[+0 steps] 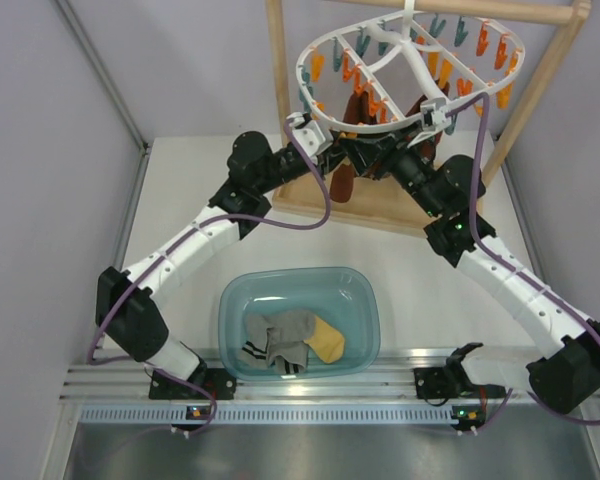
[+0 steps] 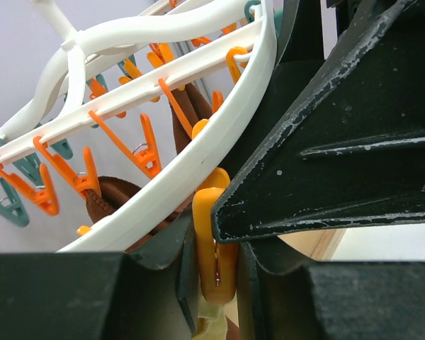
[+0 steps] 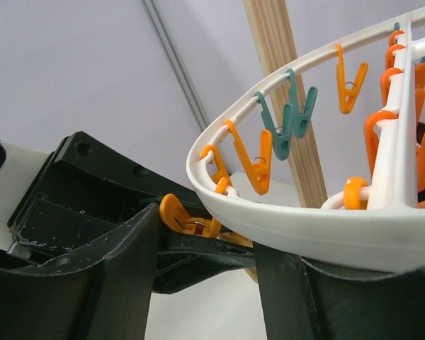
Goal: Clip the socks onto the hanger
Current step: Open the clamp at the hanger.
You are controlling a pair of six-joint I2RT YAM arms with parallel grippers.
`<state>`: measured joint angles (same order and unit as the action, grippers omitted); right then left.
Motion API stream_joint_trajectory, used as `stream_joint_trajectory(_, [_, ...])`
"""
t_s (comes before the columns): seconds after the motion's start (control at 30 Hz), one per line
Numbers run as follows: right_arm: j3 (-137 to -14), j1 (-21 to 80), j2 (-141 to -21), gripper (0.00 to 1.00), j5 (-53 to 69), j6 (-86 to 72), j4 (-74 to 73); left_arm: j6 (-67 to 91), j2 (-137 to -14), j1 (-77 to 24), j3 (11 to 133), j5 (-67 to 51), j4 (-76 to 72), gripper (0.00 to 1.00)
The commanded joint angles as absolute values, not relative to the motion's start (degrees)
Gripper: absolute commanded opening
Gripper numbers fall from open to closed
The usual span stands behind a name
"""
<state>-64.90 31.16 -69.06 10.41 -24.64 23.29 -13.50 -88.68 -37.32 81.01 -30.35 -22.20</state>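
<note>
The white hanger (image 1: pixel 302 78) hangs from the wooden rack, and both grippers meet under its near rim. My left gripper (image 1: pixel 352 150) is shut on an orange clip (image 2: pixel 216 262) that dangles from the hanger's rim (image 2: pixel 219 142). A scrap of pale yellow sock (image 2: pixel 212 326) shows just under that clip. My right gripper (image 1: pixel 382 156) stands right against it with its jaws apart. In the right wrist view the same clip (image 3: pixel 177 216) and the left finger lie between its fingers (image 3: pixel 92 283), with nothing pinched. Grey socks (image 1: pixel 280 342) and a mustard sock (image 1: pixel 327 340) lie in the basin.
A teal plastic basin (image 1: pixel 365 300) stands near the table's front edge between the arm bases. Dark brown socks (image 1: pixel 344 182) hang from the hanger. The wooden rack post (image 1: pixel 277 60) and its base board (image 1: pixel 380 205) stand behind the grippers. Many orange and teal clips (image 3: pixel 289 120) dangle round the rim.
</note>
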Motion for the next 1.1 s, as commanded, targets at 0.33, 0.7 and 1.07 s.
stream_joint_trajectory(0.33, [-66.6,32.9,-70.9,0.23,10.5,-26.6,30.9,-15.5,-91.9,-39.7,84.5,-49.0,-8.6,0.00])
stream_joint_trajectory(0.7, [-67.0,32.4,-70.5,0.00,8.7,-28.7,29.1,-16.1,-89.3,-39.7,82.2,-45.9,-7.0,0.40])
stream_joint_trajectory(1.07, [-67.3,31.6,-70.0,0.00,9.5,-30.4,27.2,-12.0,-80.5,-36.0,75.6,-40.8,-2.1,0.71])
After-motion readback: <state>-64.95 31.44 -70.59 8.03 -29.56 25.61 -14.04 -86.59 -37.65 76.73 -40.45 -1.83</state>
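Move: The orange clip hanging from the hanger's near rim is already in the left fingers, right at the left hand point, with the yellow sock hanging about 5 cm below that hand and roughly 2 cm farther out. From the right hand, the clip lies about 1 cm ahead and 1 cm left, level between its open fingers. The near rim is some 4 cm above the right hand and 1 cm ahead; the brown sock hangs about 8 cm ahead, straight out, some 6 cm lower. Shut the half-open right gripper on the orange clip just under the rim, easing barely 1 cm forward, and keep it pinched there. Hold the clip with the left fingers until the right ones have closed, then open the left gripper wide and draw it about 10 cm down and 5 cm back from the clip, tipping it some 25 degrees. ##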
